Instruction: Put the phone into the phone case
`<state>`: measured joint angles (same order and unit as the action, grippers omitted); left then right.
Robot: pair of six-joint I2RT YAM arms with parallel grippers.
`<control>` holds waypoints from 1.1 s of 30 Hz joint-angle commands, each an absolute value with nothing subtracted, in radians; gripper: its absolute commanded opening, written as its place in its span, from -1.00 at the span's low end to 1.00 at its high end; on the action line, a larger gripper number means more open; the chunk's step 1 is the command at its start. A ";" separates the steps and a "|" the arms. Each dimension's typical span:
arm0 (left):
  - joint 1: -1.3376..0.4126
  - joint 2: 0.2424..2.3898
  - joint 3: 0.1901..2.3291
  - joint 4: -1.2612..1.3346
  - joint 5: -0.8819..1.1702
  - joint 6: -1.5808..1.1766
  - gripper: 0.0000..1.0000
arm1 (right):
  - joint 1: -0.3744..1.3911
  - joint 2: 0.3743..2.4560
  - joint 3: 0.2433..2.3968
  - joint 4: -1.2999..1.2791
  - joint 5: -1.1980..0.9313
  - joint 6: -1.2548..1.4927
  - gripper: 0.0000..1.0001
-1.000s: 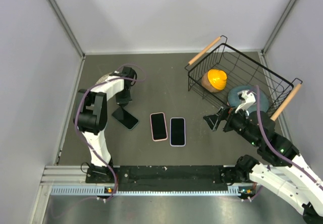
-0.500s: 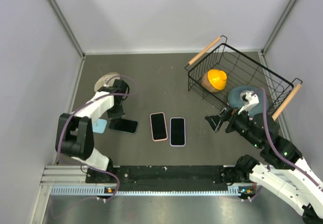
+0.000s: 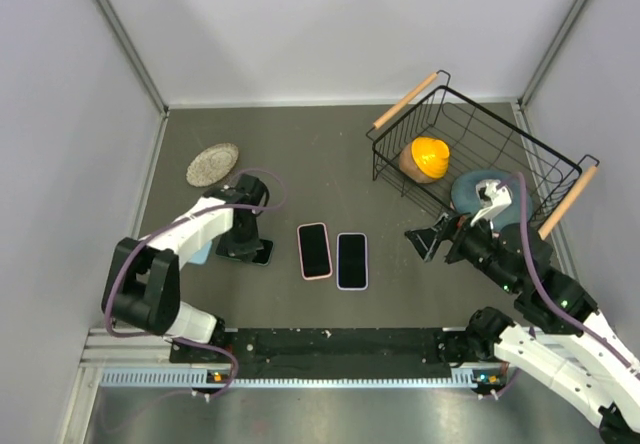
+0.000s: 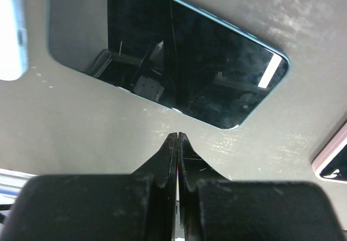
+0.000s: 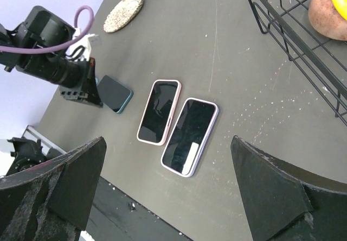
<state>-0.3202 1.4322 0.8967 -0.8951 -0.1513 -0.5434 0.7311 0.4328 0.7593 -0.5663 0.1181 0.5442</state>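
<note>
A bare phone with a black screen and teal edge (image 4: 168, 62) lies flat on the dark table; it shows partly under my left gripper in the top view (image 3: 263, 254). A light blue phone case (image 4: 11, 35) lies just to its left (image 3: 201, 254), partly hidden by the arm. My left gripper (image 4: 178, 136) is shut and empty, its tips just short of the phone's long edge (image 3: 243, 247). My right gripper (image 5: 168, 159) is open and empty, well to the right (image 3: 425, 241).
A pink-cased phone (image 3: 314, 250) and a purple-cased phone (image 3: 351, 260) lie side by side mid-table. A wire basket (image 3: 520, 139) with an orange object (image 3: 428, 157) stands at the back right. A woven coaster (image 3: 212, 164) lies at the back left.
My left arm has swung toward the near side and its gripper now sits over the teal phone, which has turned and slid slightly. The coaster is uncovered. The right arm barely moved.
</note>
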 commanded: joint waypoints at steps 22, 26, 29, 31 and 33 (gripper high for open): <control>-0.509 1.752 1.136 -0.836 -0.233 -0.606 -1.00 | 0.739 0.433 0.799 -0.529 0.106 0.549 0.97; -0.499 1.880 1.308 -0.885 -0.304 -0.562 -1.00 | 0.741 0.428 0.818 -0.551 0.109 0.548 0.97; -0.491 1.947 1.442 -0.890 -0.308 -0.505 -1.00 | 0.738 0.413 0.831 -0.586 0.123 0.548 0.97; -0.480 1.957 1.517 -0.888 -0.307 -0.471 -1.00 | 0.739 0.400 0.830 -0.603 0.140 0.548 0.98; -0.465 1.931 1.542 -0.876 -0.304 -0.436 -1.00 | 0.739 0.384 0.827 -0.611 0.153 0.548 0.98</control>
<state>-0.4923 1.9686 1.4540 -0.8787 -0.2699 -0.5224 0.7311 0.4171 0.7837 -0.5938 0.1162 0.5529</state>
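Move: The teal-edged phone lies under and just ahead of the left hand, its middle about 4 cm forward, 1 cm left and 4 cm below. At about that level, the light blue phone is some 18 cm left and 6 cm forward of that hand, the pink-rimmed phone about 17 cm right and 3 cm forward. From the right hand the teal-edged phone lies some 42 cm left, 6 cm forward and 25 cm down. Left hand, fingers shut, dips 3 cm rightwards, then sweeps about 14 cm forward, pushing the teal-edged phone's right end. ##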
